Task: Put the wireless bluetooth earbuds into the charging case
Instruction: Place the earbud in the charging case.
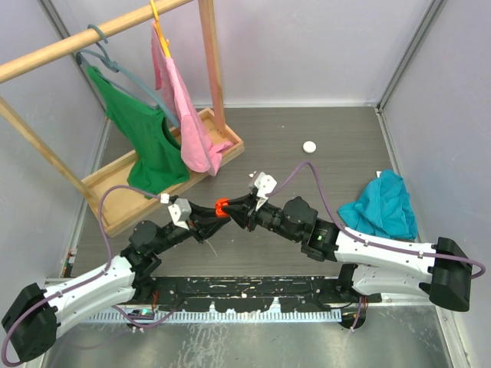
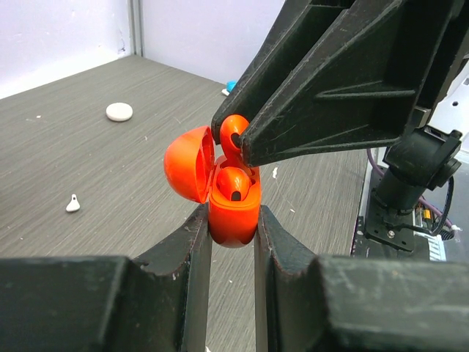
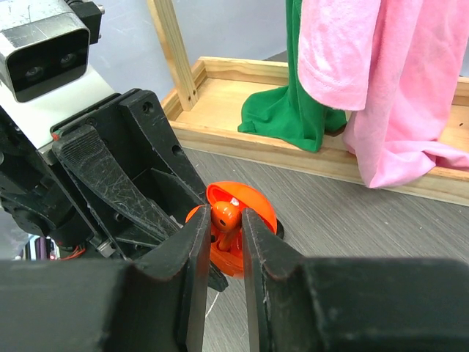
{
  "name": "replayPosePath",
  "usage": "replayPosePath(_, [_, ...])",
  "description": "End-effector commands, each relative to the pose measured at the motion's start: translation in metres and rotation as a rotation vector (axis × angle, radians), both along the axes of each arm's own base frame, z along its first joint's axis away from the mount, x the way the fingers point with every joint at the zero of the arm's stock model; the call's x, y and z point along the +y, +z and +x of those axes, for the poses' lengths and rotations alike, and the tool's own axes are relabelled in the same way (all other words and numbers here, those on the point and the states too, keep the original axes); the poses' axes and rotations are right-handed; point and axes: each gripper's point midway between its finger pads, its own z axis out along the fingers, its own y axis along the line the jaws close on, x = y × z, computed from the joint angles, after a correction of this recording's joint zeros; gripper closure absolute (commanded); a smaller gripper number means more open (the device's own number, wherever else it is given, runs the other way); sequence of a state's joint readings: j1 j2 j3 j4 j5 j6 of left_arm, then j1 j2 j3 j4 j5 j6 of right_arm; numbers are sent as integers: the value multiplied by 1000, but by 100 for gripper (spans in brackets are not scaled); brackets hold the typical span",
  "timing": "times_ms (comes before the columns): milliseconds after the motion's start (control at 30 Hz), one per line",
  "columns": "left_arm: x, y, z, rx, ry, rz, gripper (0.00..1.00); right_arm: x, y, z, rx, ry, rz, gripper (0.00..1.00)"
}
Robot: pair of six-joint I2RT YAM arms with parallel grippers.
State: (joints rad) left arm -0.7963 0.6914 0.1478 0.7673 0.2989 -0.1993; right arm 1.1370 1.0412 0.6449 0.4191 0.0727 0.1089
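An orange-red charging case (image 2: 234, 220) with its lid (image 2: 187, 163) swung open is clamped at its lower body by my left gripper (image 2: 232, 211), which is shut on it well above the table. One orange earbud (image 2: 234, 183) sits inside the case. My right gripper (image 3: 225, 213) is shut on a second orange earbud (image 3: 227, 216), holding it right over the case's mouth with its stem pointing down into the case (image 3: 229, 258). From above, both grippers meet at the case (image 1: 222, 205) mid-table. A white earbud (image 2: 72, 203) lies loose on the table.
A white round puck case (image 1: 309, 146) lies at the far middle. A wooden clothes rack with a base tray (image 1: 115, 195) holds a green shirt (image 1: 149, 146) and a pink shirt (image 1: 188, 115) at the left. A teal cloth (image 1: 380, 205) lies at the right.
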Motion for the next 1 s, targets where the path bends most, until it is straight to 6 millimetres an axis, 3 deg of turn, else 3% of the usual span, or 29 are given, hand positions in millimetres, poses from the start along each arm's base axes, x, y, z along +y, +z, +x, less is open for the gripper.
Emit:
replayPosePath(0, [6,38,3,-72,34,-95,100,2,17,-6,-13,25,72,80])
replayPosePath(167, [6,38,1,-77,29,-100,100,-3,7,-6,0,15,59,76])
replayPosePath(333, [6,37,1,-82,22,-95,100,-5,3,-8,5,22,38,66])
replayPosePath(767, [7,21,5,-70,48,-41,100,-29,29,4,-20,-95,42,38])
replayPosePath(967, [8,18,7,-66,57,-32,100,-28,31,11,-1,-129,30,29])
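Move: The right hand already pinches an orange earbud at the mouth of the orange charging case, whose middle lies about 2 cm to its left and 2 cm lower; the other earbud already sits in there, about 2 cm left and 1 cm down. The left hand holds the case, its middle about 1 cm ahead, 1 cm right and 1 cm above. A white earbud on the table is roughly 15 cm ahead of the right hand, 8 cm right and 15 cm below. The left hand stays put and keeps its grip round the bottom of the case while the right hand eases down about 1 cm at the case's mouth and its fingers start spreading, letting go of the earbud. Still opening, to well past half wide, the right hand then draws off to the right by some 2.5 cm, away from the case, turning about 5 degrees clockwise and regaining most of its height at the end. ##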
